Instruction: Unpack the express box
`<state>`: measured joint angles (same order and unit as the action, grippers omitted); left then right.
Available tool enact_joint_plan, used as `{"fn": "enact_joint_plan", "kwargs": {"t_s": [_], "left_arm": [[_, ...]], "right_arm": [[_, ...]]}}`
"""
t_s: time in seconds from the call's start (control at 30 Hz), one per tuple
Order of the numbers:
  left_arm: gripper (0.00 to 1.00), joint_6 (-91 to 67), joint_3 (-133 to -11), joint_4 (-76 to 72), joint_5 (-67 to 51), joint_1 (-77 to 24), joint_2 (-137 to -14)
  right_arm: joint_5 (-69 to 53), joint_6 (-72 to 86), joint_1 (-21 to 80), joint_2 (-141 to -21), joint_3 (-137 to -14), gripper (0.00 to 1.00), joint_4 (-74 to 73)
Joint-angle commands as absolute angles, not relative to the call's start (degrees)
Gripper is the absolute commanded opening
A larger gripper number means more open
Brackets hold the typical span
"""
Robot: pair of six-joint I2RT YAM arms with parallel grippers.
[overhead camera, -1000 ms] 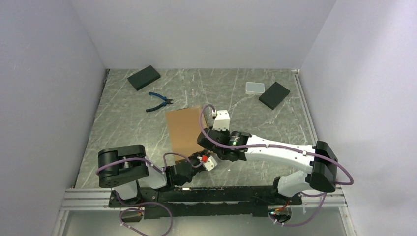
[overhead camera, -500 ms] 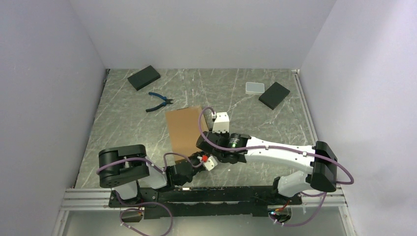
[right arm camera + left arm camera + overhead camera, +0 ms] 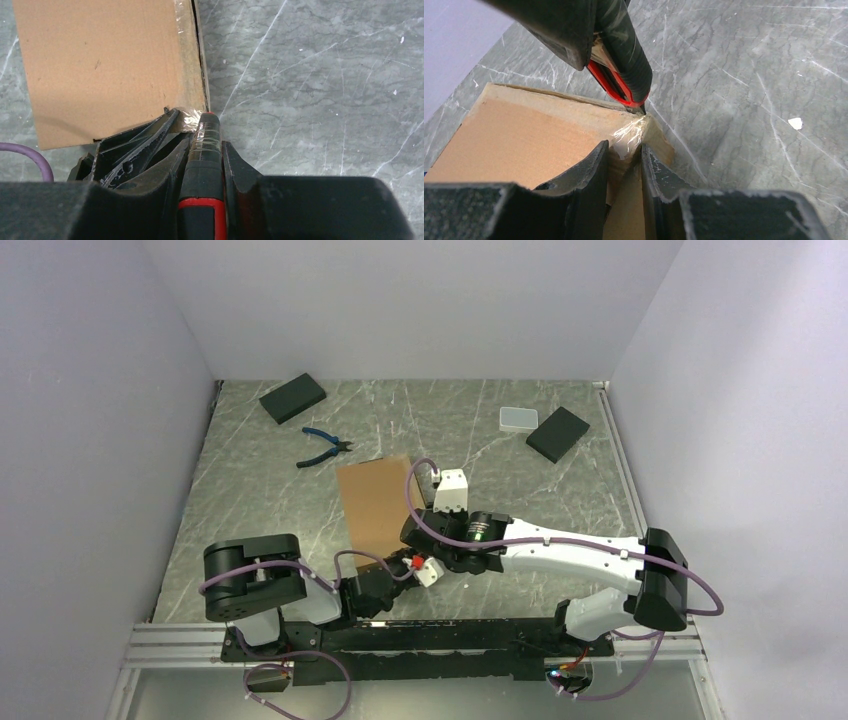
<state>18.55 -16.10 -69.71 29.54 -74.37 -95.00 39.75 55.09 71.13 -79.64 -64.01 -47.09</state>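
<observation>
The express box (image 3: 375, 502), flat brown cardboard, lies mid-table with clear tape on its near right corner (image 3: 626, 137). My left gripper (image 3: 624, 148) is shut on that corner's cardboard edge, and in the top view the right arm mostly hides it. My right gripper (image 3: 208, 142) is shut on a black-and-red utility knife (image 3: 206, 165). The knife (image 3: 624, 60) points down, its tip touching the taped corner just beyond the left fingertips. The box (image 3: 100, 65) has a dark gap along its right side.
Blue-handled pliers (image 3: 323, 447) lie just beyond the box on the left. A black block (image 3: 293, 397) sits at the back left and another (image 3: 558, 434) at the back right beside a small white-grey case (image 3: 518, 419). Walls enclose three sides.
The right wrist has crept slightly toward the near edge with the knife. The box and the left arm have stayed put.
</observation>
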Motion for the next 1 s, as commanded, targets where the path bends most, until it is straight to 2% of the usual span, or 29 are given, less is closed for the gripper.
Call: {"fn": "enact_joint_plan", "kwargs": {"t_s": [0.0,0.1,0.33,0.5,0.63,0.73,0.8,0.97], "left_arm": [[0.27,19.2,-16.9,-65.8,38.0,-74.0,-98.0],[0.32,20.5,-17.5,-66.9,39.2,-75.8,-99.5],[0.33,21.2,-18.1,-69.7,40.5,-78.4,-102.5],[0.39,21.7,-17.8,-71.4,41.3,-79.6,-102.6],[0.53,21.3,-17.5,-70.2,40.2,-80.0,-99.4],[0.63,19.8,-17.8,-65.2,37.4,-80.0,-94.3],[0.66,18.7,-18.0,-61.9,35.7,-80.0,-89.8],[0.77,14.4,-21.6,-45.3,29.5,-79.9,-75.2]], "right_arm": [[33.9,55.0,73.1,-76.7,-67.0,0.00,-51.3],[36.0,53.6,72.3,-76.4,-69.0,0.00,-50.4],[43.3,51.7,71.2,-76.0,-78.2,0.00,-55.5],[50.9,48.7,68.3,-70.8,-81.9,0.00,-57.7],[58.0,40.2,63.5,-62.4,-78.0,0.00,-50.9],[61.2,32.7,59.3,-56.9,-70.2,0.00,-42.0],[62.9,29.4,56.8,-54.8,-64.6,0.00,-36.9],[56.8,29.8,47.2,-57.5,-59.0,0.00,-37.9]]}}
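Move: The knife in the right gripper touches the box's near right corner, about 4 cm ahead, 2 cm left and 7 cm below that hand; the open table it is taken to is some 20 cm right, 7 cm ahead, 12 cm down. The white tray is about 34 cm ahead and 19 cm right, the black block 30 cm ahead and 29 cm right. From the left hand, pinching the near edge, the box's middle is roughly 10 cm ahead, 6 cm left and 2 cm below. Lift the right gripper and its still-gripped knife off the box's taped corner, nearly straight up at first, then swing right over open table with some forward reach: about 16 cm right and 14 cm up net, dipping at the end, fingers tipping up and turning clockwise. Meanwhile open the left gripper wide, releasing the near edge, and draw it back and up a couple of centimetres. ##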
